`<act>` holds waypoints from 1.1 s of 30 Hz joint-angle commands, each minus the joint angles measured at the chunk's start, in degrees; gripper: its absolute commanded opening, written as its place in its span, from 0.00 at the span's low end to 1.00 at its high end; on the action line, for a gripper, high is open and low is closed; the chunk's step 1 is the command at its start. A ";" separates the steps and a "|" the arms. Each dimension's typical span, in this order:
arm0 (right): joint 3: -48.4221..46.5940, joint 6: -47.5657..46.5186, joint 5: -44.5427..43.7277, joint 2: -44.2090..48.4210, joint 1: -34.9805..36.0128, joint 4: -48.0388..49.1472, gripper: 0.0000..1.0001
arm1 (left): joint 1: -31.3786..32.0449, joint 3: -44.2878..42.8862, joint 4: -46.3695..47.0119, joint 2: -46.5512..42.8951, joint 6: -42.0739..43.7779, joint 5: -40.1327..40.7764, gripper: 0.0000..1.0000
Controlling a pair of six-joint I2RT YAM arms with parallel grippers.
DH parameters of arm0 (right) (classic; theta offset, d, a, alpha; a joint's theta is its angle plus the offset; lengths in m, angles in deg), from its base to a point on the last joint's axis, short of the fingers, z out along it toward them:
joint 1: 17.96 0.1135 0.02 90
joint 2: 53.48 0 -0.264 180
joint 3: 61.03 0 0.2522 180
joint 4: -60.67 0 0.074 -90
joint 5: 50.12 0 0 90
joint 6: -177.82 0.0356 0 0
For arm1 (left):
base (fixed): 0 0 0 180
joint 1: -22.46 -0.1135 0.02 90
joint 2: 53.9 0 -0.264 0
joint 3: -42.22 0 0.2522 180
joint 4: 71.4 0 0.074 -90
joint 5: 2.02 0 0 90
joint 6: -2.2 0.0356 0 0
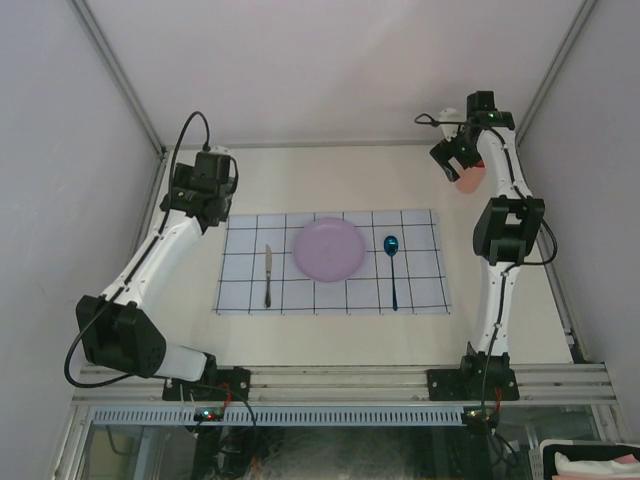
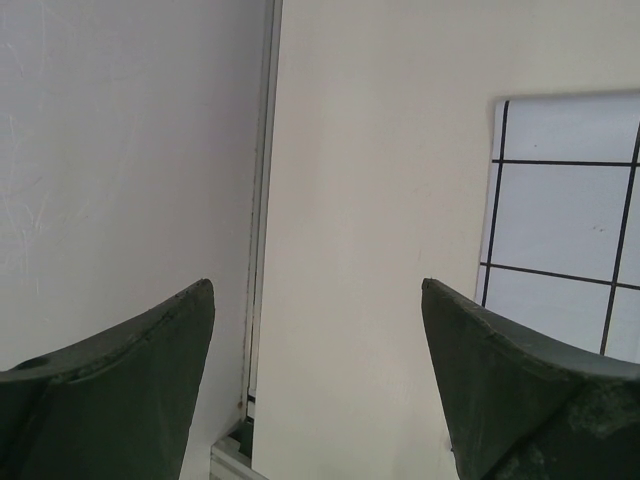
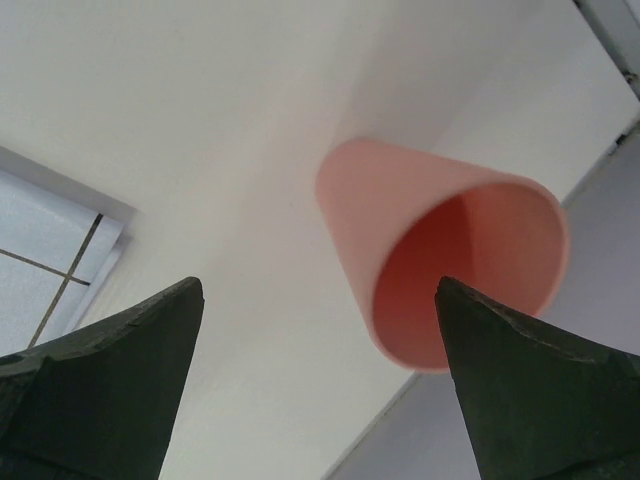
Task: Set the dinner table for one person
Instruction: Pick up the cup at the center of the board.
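Note:
The off-white dinner table (image 1: 330,180) carries a pale grid-patterned placemat (image 1: 330,262). On the mat a lilac plate (image 1: 328,249) lies in the middle, a knife (image 1: 268,275) to its left and a blue spoon (image 1: 392,262) to its right. A pink cup (image 1: 470,180) stands upright on the bare table beyond the mat's far right corner. My right gripper (image 3: 320,285) hovers open just above it, and the cup (image 3: 440,250) sits ahead of the right finger, not between the jaws. My left gripper (image 2: 316,290) is open and empty over bare table (image 2: 370,200), left of the mat's corner (image 2: 560,200).
Aluminium rails edge the table, one close by the left gripper (image 2: 262,200). Grey enclosure walls stand on the left, right and far sides. Both arm bases are bolted at the near edge.

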 commanded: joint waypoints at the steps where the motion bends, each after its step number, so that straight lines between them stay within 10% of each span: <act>1: -1.52 -1.00 0.95 -1.25 0.35 1.25 1.00 | -0.21 1.73 0.27 -3.59 1.79 2.18 0.87; 19: 3.86 4.00 6.95 -0.59 -1.38 6.45 0.84 | -0.24 0.98 -2.83 -3.21 2.22 2.69 0.87; 24: 5.05 5.99 8.07 0.13 -2.06 7.72 0.53 | -0.25 0.81 -2.90 -2.55 2.12 2.62 0.87; 29: 5.03 6.14 9.26 0.91 -2.97 6.81 0.00 | -0.20 0.91 -2.92 -2.08 1.81 2.38 0.87; 33: 4.87 6.32 10.47 2.64 -3.33 6.49 0.00 | -0.25 0.91 -2.77 -1.80 1.49 2.19 0.87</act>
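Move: The cup's middle is about 3 cm to the right of the open right hand, 2 cm ahead and 8 cm below. The spoon on the mat lies roughly 25 cm back and 21 cm left of that hand, the purple plate 19 cm back and 38 cm left, both some 13 cm below. From the left hand, the cup is about 20 cm ahead and 70 cm right, 17 cm lower. Right hand sinks about 4 cm and pinches the cup's left wall, one finger inside; left backs 2 cm. ##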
